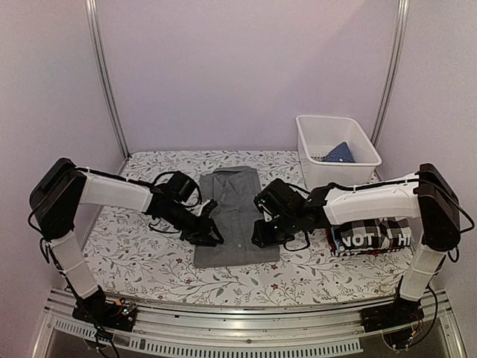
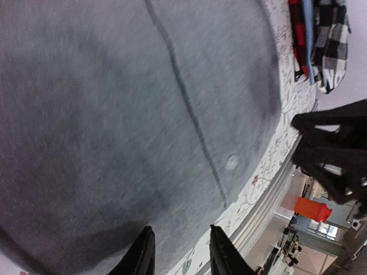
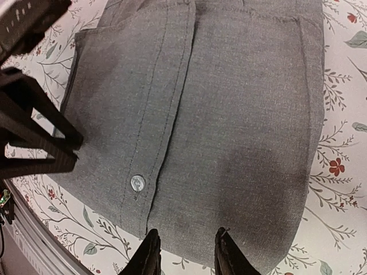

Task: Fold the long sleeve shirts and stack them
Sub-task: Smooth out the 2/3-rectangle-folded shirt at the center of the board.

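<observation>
A plain grey button-up shirt point(image 1: 235, 216) lies folded into a long rectangle on the flowered table, collar at the far end. My left gripper point(image 1: 211, 235) hovers at its near left edge, jaws apart with nothing between them point(image 2: 180, 252). My right gripper point(image 1: 261, 235) stands open over the near right part, above the hem point(image 3: 186, 255). The grey cloth point(image 2: 143, 114) fills the left wrist view, and its button placket point(image 3: 137, 183) shows in the right wrist view. A stack of folded shirts point(image 1: 373, 239), with a dark one lettered "NOT" and a checked one, sits under my right arm.
A white basket point(image 1: 358, 138) stands at the far right with a blue cloth point(image 1: 340, 153) in it. The table's near edge and metal rail point(image 1: 238, 313) run just below the shirt's hem. Metal frame posts point(image 1: 104, 74) rise at the back corners.
</observation>
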Tool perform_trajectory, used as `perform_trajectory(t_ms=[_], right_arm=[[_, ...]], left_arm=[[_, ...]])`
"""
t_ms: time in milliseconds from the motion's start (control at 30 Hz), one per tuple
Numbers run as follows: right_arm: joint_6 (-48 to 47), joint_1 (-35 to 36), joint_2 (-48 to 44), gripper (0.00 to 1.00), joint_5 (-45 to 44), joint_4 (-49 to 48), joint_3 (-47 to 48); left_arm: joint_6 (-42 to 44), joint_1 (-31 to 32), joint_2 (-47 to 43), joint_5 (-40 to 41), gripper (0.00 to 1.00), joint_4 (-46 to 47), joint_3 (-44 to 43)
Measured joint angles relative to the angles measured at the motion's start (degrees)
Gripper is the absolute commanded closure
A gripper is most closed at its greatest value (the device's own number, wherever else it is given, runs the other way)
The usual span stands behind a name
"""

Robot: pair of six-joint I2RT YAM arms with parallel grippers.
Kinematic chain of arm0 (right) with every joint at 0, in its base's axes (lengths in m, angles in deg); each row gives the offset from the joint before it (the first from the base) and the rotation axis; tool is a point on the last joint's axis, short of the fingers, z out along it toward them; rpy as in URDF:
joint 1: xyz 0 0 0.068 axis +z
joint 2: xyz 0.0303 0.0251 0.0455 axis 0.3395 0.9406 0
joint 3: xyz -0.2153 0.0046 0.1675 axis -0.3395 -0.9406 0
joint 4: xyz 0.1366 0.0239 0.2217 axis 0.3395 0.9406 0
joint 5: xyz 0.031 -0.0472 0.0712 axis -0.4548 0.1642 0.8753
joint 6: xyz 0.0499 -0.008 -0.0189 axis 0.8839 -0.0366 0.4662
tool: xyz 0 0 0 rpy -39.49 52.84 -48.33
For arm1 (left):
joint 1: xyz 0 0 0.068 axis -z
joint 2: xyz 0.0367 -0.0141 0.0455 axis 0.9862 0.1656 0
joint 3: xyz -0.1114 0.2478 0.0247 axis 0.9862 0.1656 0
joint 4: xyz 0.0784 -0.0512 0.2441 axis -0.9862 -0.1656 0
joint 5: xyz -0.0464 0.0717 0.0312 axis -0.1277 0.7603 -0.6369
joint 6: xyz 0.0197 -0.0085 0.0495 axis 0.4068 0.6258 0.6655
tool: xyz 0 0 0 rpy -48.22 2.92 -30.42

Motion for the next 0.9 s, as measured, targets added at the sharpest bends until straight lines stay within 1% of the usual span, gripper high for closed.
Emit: perform_trajectory(t_ms=[33, 133, 300, 467, 600, 700, 900], right_arm=[[0.26, 0.07, 0.11, 0.69, -0.17, 0.2, -0.09], [1.25, 0.66, 1.01, 0.69, -0.59, 0.66, -0.24], [3.19, 2.69, 2.82, 0.7, -0.98, 1.6, -1.38], [5.38, 3.67, 3.3, 0.7, -0.96, 2.03, -4.79], [6.88, 3.72, 1.16, 0.7, -0.81, 1.49, -7.34], [7.96, 3.74, -1.03, 0.7, -0.46, 1.33, -9.38], [10.14, 3.74, -5.16, 0.7, 0.55, 1.2, -13.84]], left_arm=[[-0.35, 0.94, 0.0, -0.55, 0.68, 0.39, 3.34], [-1.42, 2.25, -0.09, -1.31, 0.68, 0.98, 9.03], [-2.36, 2.43, -2.93, -0.92, 0.68, 3.87, 13.16], [-2.6, 2.12, -4.79, 1.14, 0.68, 4.28, 15.04], [-2.73, 1.86, -6.69, 2.62, 0.68, 3.87, 16.37], [-2.89, 1.86, -9.07, 5.09, 0.67, 1.6, 16.94], [-3.72, 1.57, -17.2, 10.4, 0.68, -3.5, 18.6]])
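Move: Over the gray shirt's near part, the left hand has the near-left corner about 8 cm back and 7 cm to its left, some 5 cm below it. From the right hand the near-right corner lies about 5 cm back and 5 cm right, 6 cm down. The shirt's button is some 2 cm ahead and 5 cm left of the right hand, and the stack of folded shirts some 32 cm right and 7 cm ahead. Drawing back about 6 cm each, the hands spread towards the shirt's two near corners, fingers kept slightly open. The left drops quickly some 4 cm, seems to brush the cloth, then slides about 5 cm left and begins to lift, tilting some 10 degrees; the right sinks 5 cm more gradually while easing 5 cm right, and stays low. ##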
